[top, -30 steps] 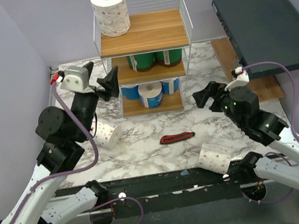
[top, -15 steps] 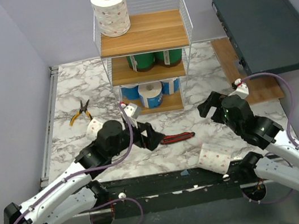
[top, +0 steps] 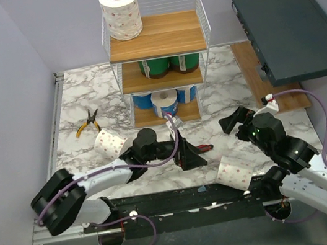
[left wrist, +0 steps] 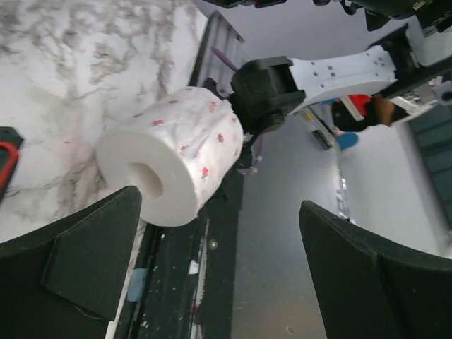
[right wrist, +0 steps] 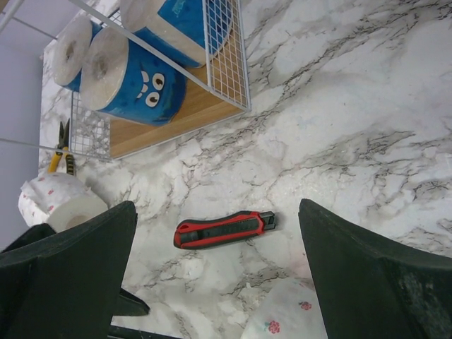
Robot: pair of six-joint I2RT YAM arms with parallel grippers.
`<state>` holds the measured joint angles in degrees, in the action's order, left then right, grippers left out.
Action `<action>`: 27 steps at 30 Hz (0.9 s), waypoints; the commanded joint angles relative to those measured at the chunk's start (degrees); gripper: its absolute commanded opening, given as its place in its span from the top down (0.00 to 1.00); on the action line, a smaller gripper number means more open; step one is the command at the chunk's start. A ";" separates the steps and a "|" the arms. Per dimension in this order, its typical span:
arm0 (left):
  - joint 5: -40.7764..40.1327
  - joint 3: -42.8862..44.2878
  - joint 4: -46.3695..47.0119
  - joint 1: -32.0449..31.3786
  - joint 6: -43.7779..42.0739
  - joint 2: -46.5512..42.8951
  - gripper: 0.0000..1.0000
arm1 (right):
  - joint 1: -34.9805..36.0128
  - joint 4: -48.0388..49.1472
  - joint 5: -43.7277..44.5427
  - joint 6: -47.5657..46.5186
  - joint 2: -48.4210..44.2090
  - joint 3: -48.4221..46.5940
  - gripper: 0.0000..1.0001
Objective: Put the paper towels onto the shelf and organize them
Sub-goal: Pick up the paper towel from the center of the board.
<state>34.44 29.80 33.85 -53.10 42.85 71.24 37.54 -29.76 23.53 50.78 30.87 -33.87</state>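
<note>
The shelf (top: 155, 36) stands at the back with one dotted paper towel roll (top: 120, 12) upright on its top tier. Green rolls (top: 169, 65) fill the middle tier; three blue rolls (top: 147, 100) lie on the bottom one (right wrist: 176, 116). A loose dotted roll (top: 110, 143) lies left of centre. Another dotted roll (top: 234, 172) lies at the front edge. My left gripper (top: 194, 155) is open just left of that roll (left wrist: 173, 159), which sits ahead near its left finger (left wrist: 85, 261). My right gripper (top: 233, 120) hovers open and empty above the table (right wrist: 219, 282).
A red-and-black utility knife (right wrist: 224, 229) lies mid-table, partly behind my left gripper in the top view. Yellow-handled pliers (top: 88, 122) lie at the left. A dark slab (top: 290, 32) overhangs the right side above a wooden board (top: 269, 79). A black rail (top: 182, 198) runs along the front edge.
My left arm has swung from beside the shelf down and right across the table to the front roll, its jaws opening wider. The right arm has drawn back slightly.
</note>
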 commanded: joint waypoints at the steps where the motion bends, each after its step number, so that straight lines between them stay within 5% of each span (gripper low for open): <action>1: 13.71 1.89 23.58 0.24 13.02 11.44 0.01 | 0.33 -1.36 -0.40 0.03 -0.04 -1.33 0.00; 10: 14.11 5.58 47.02 -0.63 30.16 30.86 0.01 | 0.34 -3.19 -1.53 0.28 -1.93 -2.27 0.00; 20: 6.64 4.39 22.98 -2.44 16.37 25.91 0.01 | 0.27 -5.48 -1.70 1.10 -4.55 -1.61 0.00; 27: 5.20 3.64 17.18 -2.73 11.46 23.29 0.01 | 0.32 -17.57 -0.69 13.35 2.43 -4.37 0.00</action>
<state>40.93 33.15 55.88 -55.27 59.37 95.39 37.54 -37.58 22.63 55.88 29.82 -35.31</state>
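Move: The paper towel at the board's near edge lies some 15 cm to the right of the open left gripper, about 6 cm back towards the bases and roughly 11 cm below. The box cutter is about 6 cm ahead of that gripper, neither left nor right, some 16 cm below. The shelf's bottom deck is about 25 cm ahead and 8 cm to the left. From the right gripper, the paper towel is about 16 cm straight back and 11 cm below. Bring the left gripper, fingers pointing right, about 5 cm to the right and 4 cm down towards the end face of the paper towel, passing the box cutter on its near side. Roll the wrist some 20 degrees so the forward finger sinks and the rear one rises, then ease a little back; keep the fingers wide open, short of contact. ##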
